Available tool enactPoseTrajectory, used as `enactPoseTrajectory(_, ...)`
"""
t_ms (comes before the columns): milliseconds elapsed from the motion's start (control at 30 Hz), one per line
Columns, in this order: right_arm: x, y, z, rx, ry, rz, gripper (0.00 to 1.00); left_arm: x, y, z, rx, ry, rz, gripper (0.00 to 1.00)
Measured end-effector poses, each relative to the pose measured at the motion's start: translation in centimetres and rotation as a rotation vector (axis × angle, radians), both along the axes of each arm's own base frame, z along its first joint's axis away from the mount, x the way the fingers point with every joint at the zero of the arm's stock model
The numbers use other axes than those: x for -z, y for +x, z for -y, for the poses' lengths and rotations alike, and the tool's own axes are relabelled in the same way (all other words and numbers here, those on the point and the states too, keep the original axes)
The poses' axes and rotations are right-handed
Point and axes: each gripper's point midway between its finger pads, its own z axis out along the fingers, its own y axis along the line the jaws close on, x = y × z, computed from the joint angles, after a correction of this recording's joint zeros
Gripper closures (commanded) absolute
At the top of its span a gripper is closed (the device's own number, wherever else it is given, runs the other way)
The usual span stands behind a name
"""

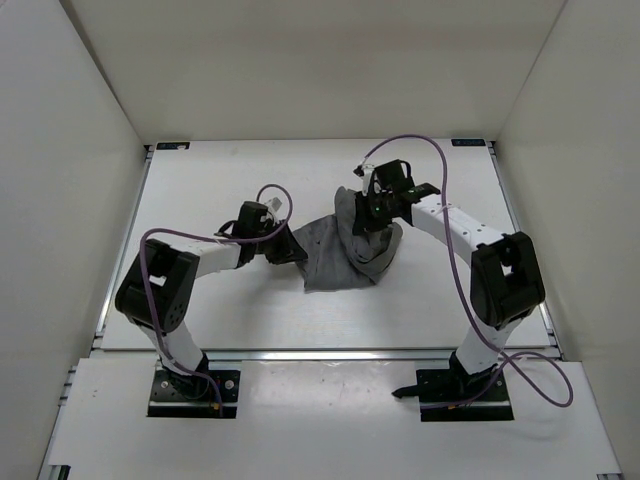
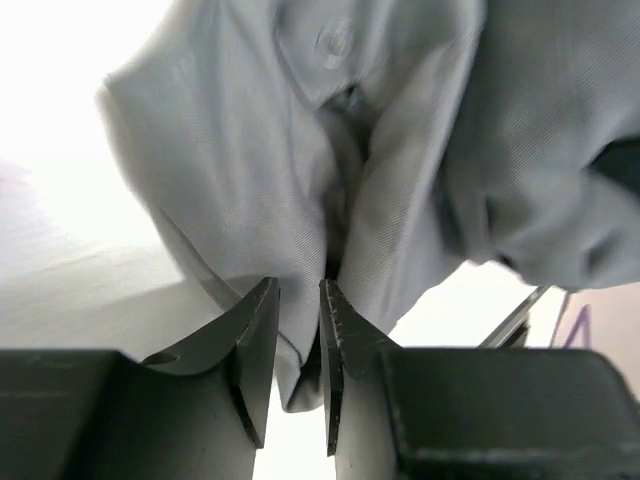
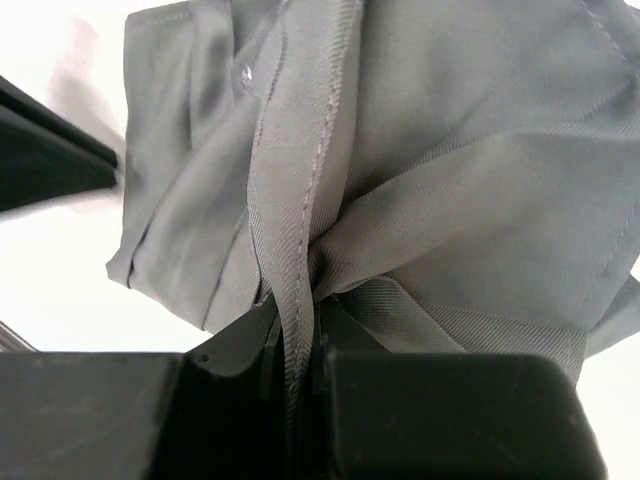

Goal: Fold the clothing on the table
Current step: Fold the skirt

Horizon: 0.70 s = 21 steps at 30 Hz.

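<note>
The grey clothing (image 1: 335, 262) lies bunched in the middle of the white table (image 1: 220, 180), its right part pulled up into a peak. My left gripper (image 1: 290, 248) is at its left edge. In the left wrist view a fold of the clothing (image 2: 250, 150) fills the narrow gap of the left gripper (image 2: 298, 285). A small button (image 2: 335, 42) shows on the cloth. My right gripper (image 1: 372, 215) holds the raised right part. In the right wrist view a stitched hem of the clothing (image 3: 450, 150) runs down into the right gripper (image 3: 298, 315), which is shut on it.
White walls (image 1: 70, 200) close in the table on three sides. A silver rail (image 1: 320, 353) runs along the front edge. Purple cables (image 1: 440, 160) loop off both arms. A dark part of the left arm (image 3: 40, 150) shows at the left of the right wrist view.
</note>
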Motion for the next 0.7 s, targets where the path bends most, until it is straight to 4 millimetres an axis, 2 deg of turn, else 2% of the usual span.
enactPoseTrajectory(200, 0.6, 0.0, -2.9, -0.058, -0.007, -0.022, 1.00, 3.4, -2.1, 1.9, 0.078, 0.042, -0.082, 0.67)
enactPoseTrajectory(267, 1.0, -0.4, -4.0, -0.081, -0.006, -0.038, 0.99, 3.4, -2.2, 2.5, 0.099, 0.026, -0.086, 0.68)
enactPoseTrajectory(333, 1.5, -1.0, -4.8, -0.099, 0.000, -0.058, 0.83, 3.4, -2.2, 2.5, 0.101, 0.026, -0.083, 0.67)
enactPoseTrajectory(367, 1.7, -1.3, -5.1, -0.105, 0.007, -0.070, 0.64, 3.4, -2.1, 2.5, 0.101, 0.027, -0.083, 0.67)
enactPoseTrajectory(400, 1.7, -1.6, -5.5, -0.107, 0.016, -0.083, 0.51, 3.4, -2.1, 2.4, 0.100, 0.027, -0.082, 0.67)
enactPoseTrajectory(433, 1.7, -1.8, -5.7, -0.113, 0.023, -0.092, 0.46, 3.4, -2.0, 2.3, 0.099, 0.027, -0.082, 0.68)
enactPoseTrajectory(467, 1.6, -2.0, -5.9, -0.118, 0.034, -0.099, 0.34, 3.4, -1.9, 2.2, 0.097, 0.026, -0.081, 0.67)
enactPoseTrajectory(533, 1.2, -2.1, -6.3, -0.123, 0.060, -0.107, 0.24, 3.4, -1.6, 1.7, 0.087, 0.025, -0.081, 0.67)
enactPoseTrajectory(633, 0.1, -2.1, -6.6, -0.119, 0.107, -0.109, 0.23, 3.3, -0.9, 0.8, 0.067, 0.026, -0.081, 0.67)
enactPoseTrajectory(700, -1.5, -1.8, -6.5, -0.106, 0.145, -0.087, 0.24, 3.3, -0.5, 0.2, 0.051, 0.028, -0.082, 0.66)
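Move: The right hand grips the bunched right part of the skirt. The middle of the skirt's flat left half lies about 7 cm to its left, 4 cm nearer the base and 10 cm below. From this hand, the skirt's near left corner is some 11 cm back and 12 cm left, and its right edge about 8 cm right and 2 cm back. From the left hand, the left half's middle is level ahead, 6 cm right and 4 cm below, the near corner 7 cm back. Carrying the gripped cloth some 6 cm left over the skirt's left half, the right hand sinks slightly and eases back, then opens wide, lets go and rises about 3 cm, tilting around 10 degrees. Meanwhile the left hand, fingers kept slightly parted, dips about 3 cm at the skirt's left edge, shifting right and back, then returning left and forward at that lower height. ##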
